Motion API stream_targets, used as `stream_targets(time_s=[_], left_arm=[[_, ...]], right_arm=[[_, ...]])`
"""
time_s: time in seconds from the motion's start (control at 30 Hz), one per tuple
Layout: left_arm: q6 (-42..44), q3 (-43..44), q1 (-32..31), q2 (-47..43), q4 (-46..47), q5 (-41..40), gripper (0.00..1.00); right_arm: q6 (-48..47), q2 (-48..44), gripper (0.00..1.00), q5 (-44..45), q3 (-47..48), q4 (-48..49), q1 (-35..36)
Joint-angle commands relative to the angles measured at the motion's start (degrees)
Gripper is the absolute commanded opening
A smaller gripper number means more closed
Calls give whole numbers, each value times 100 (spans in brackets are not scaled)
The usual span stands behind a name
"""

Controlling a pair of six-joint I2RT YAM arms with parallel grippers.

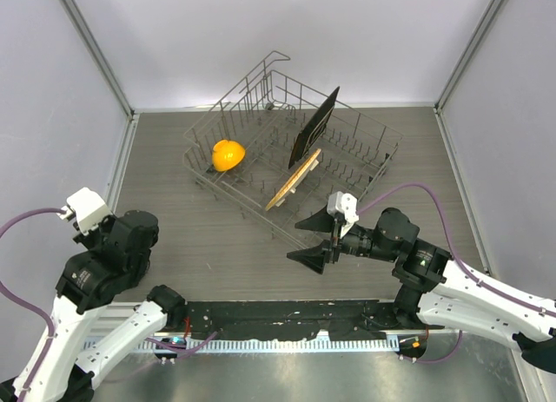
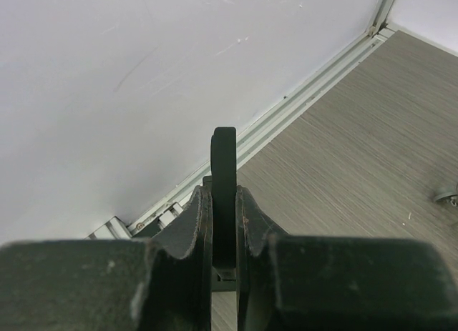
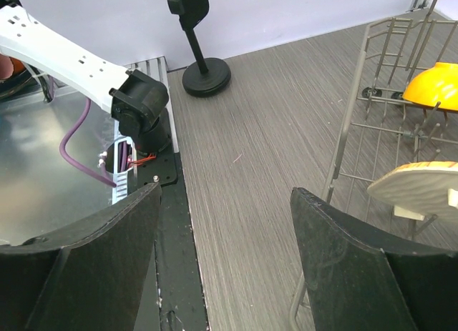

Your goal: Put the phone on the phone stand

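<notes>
In the left wrist view my left gripper (image 2: 224, 193) is shut on the phone (image 2: 224, 159), a thin black slab seen edge-on that sticks out past the fingertips toward the left wall. The phone stand (image 3: 206, 79) shows in the right wrist view: a round black disc base by the wall behind the left arm's base, with a stem rising to a clip (image 3: 187, 2). In the top view the left arm (image 1: 113, 246) covers the stand and the phone. My right gripper (image 1: 295, 240) hovers open over the wood-grain table near the rack, with nothing between its fingers (image 3: 336, 267).
A wire dish rack (image 1: 389, 150) stands at the back centre, holding an orange bowl (image 1: 228, 154), an upright black board (image 1: 314, 126) and a leaning wooden board (image 1: 294, 181). Its near corner (image 3: 351, 131) is close to my right gripper. Walls enclose three sides.
</notes>
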Motion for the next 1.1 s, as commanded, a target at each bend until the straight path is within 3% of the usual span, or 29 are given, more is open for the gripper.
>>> stream_targets(time_s=[0.0, 0.23, 0.33, 0.47, 0.5, 0.7, 0.8, 0.9, 1.0, 1.03, 1.07], left_arm=[[-71, 49, 23, -25, 491, -763, 0], [131, -38, 23, -130, 702, -701, 1], [236, -74, 23, -192, 833, -666, 9], [412, -56, 23, -245, 939, -604, 28], [447, -48, 15, -245, 939, -596, 38], [518, 119, 15, -227, 869, -420, 73], [527, 426, 23, -280, 869, -122, 81], [640, 874, 23, -367, 1026, 230, 82], [1377, 1130, 23, -710, 1982, 1168, 82], [1605, 1035, 23, -867, 2768, 1519, 82], [1982, 964, 23, -1252, 3176, 2271, 82]], right_arm=[[76, 3, 78, -13, 84, 143, 32], [76, 20, 78, -13, 93, 143, 32], [85, 3, 78, -13, 93, 134, 32], [59, -15, 78, -48, 93, 126, 32], [67, -15, 78, -39, 93, 126, 32], [67, -24, 78, -39, 102, 108, 23], [59, -33, 78, -4, 111, 91, 32], [59, -33, 78, 75, 137, 64, 23], [155, -68, 78, 660, 155, 38, 32], [216, -94, 78, 960, 189, 3, 32], [356, -129, 79, 1328, 207, -50, 32]])
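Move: The phone is still pinched upright between the left hand's fingers, its middle about 2 cm ahead, 2 cm left and some 3 cm below. The phone stand carries it from below, its middle roughly 2 cm back of the hand, level sideways and 17 cm down. The yellow bowl is about 29 cm ahead, 27 cm right and 22 cm lower. From the idle right hand the phone is some 43 cm left, 4 cm ahead, nearly level. Holding almost still at first, the left hand keeps its pinch on the phone, then spreads its fingers wide, so both pads let go. It then rises about 6 cm with gathering speed, clear of the phone and stand, barely drawing back, while the fingers tip upward some 15 degrees and the hand rolls slightly. ##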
